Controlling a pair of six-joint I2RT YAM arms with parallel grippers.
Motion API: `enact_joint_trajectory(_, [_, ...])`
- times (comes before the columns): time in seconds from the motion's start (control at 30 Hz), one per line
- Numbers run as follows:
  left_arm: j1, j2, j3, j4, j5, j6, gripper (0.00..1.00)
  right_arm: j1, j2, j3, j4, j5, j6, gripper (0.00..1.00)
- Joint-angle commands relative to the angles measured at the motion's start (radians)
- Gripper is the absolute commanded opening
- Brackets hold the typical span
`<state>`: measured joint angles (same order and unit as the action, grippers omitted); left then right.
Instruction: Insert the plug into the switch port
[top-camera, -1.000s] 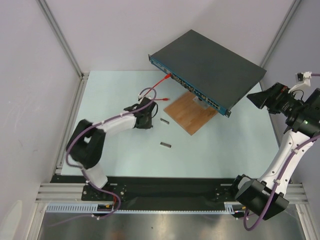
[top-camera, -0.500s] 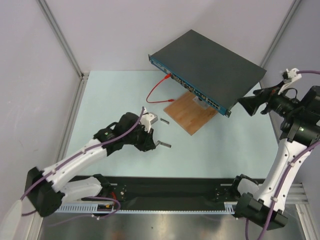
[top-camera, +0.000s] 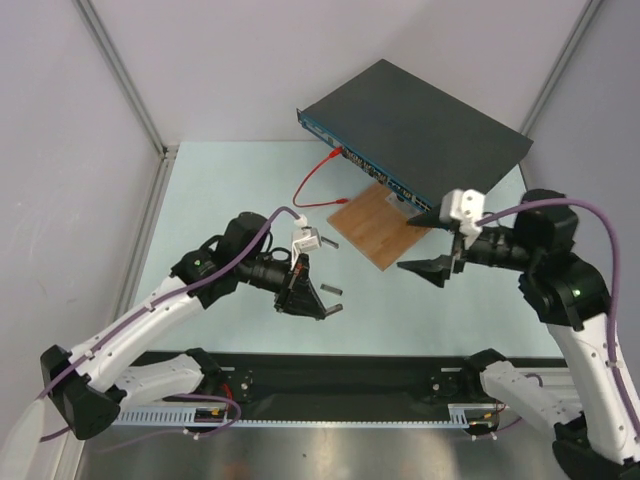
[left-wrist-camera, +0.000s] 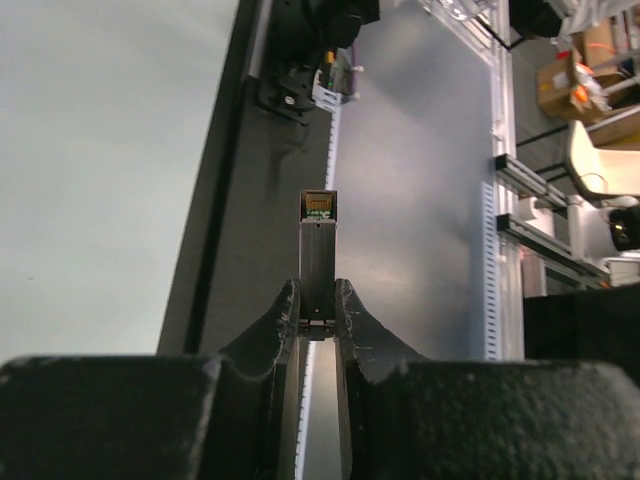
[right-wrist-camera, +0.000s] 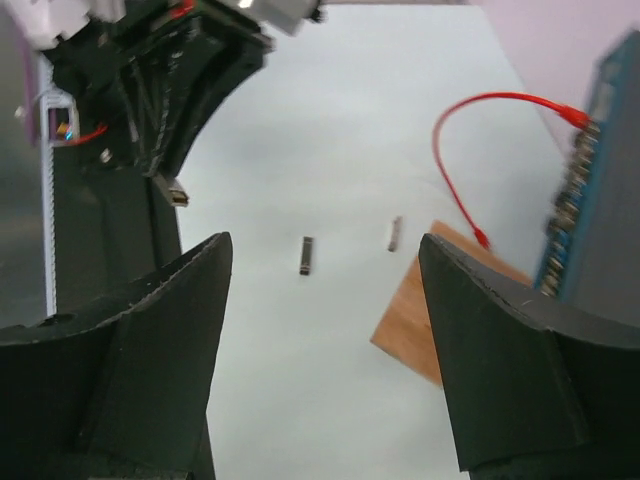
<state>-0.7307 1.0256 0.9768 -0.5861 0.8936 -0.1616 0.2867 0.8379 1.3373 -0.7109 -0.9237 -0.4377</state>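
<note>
The switch (top-camera: 420, 130) lies at the back right, a dark-grey box with a blue socket face (top-camera: 380, 175); its corner shows at the edge of the right wrist view (right-wrist-camera: 600, 200). My left gripper (top-camera: 322, 306) hovers over the table's near middle, shut on a small metal plug (left-wrist-camera: 318, 250) that sticks out past the fingertips (left-wrist-camera: 290, 300). The right wrist view catches that held plug (right-wrist-camera: 178, 192) too. My right gripper (top-camera: 418, 243) hangs open right of centre, in front of the switch, nothing between its fingers (right-wrist-camera: 200, 290).
Two more loose plugs (top-camera: 333, 289) (top-camera: 330, 243) lie on the pale table. A brown wooden board (top-camera: 378, 225) sits under the switch's front. A red cable (top-camera: 315, 185) loops out from a socket. Frame posts stand at the back left and back right.
My left arm drew back from near the red cable to the table's near middle, now holding a plug. The right arm swung in from the far right to the middle, its jaws narrowing slightly.
</note>
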Motion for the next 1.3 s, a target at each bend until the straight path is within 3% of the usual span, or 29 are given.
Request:
enact_joint_trajectory(0.0, [0.005, 0.010, 0.049, 0.029, 0.128, -0.035, 0.00, 0.204, 0.067, 0.013, -0.027, 0.217, -0.179, 0.79])
enact_joint_trajectory(0.33, [0.077, 0.062, 0.030, 0.080, 0.197, -0.143, 0.00, 0.555, 0.205, 0.051, -0.162, 0.339, -0.398, 0.73])
enact_joint_trajectory(0.53, [0.099, 0.082, 0.016, 0.149, 0.231, -0.220, 0.00, 0.724, 0.263, 0.042, -0.147, 0.427, -0.475, 0.61])
enact_joint_trajectory(0.77, [0.105, 0.094, 0.020, 0.181, 0.229, -0.242, 0.00, 0.779, 0.283, 0.005, -0.121, 0.493, -0.507, 0.59])
enact_joint_trajectory(1.03, [0.105, 0.096, 0.028, 0.193, 0.231, -0.251, 0.00, 0.796, 0.296, -0.016, -0.091, 0.540, -0.513, 0.48])
enact_joint_trajectory(1.13, [0.105, 0.094, 0.033, 0.189, 0.228, -0.253, 0.01, 0.813, 0.296, -0.029, -0.075, 0.571, -0.512, 0.43])
enact_joint_trajectory(1.23, [0.103, 0.090, 0.043, 0.178, 0.217, -0.239, 0.00, 0.839, 0.293, -0.056, -0.039, 0.629, -0.519, 0.31])
enact_joint_trajectory(1.27, [0.105, 0.090, 0.046, 0.172, 0.214, -0.234, 0.00, 0.844, 0.291, -0.061, -0.030, 0.655, -0.521, 0.20])
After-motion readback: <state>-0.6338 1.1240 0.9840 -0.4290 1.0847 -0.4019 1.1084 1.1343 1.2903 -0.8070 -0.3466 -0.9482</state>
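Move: In the left fingers the plug is still held by one end, its middle about 2 cm to the right of that hand and 1 cm lower. From the open right hand the plug lies roughly 14 cm left, 6 cm back and 14 cm below. On the table, one spare plug lies about 7 cm ahead of the right hand and 20 cm left, another 18 cm ahead and 21 cm left, both some 37 cm down. Swinging left and down about 12 cm each and back some 5 cm, the right hand comes to the plug's free end, its fingers tipping down some 30 degrees and turning counter-clockwise, then closing around that end. The left hand keeps its grip, lifting the plug about 2 cm and slightly forward while rolling some 15 degrees, then holds still. ##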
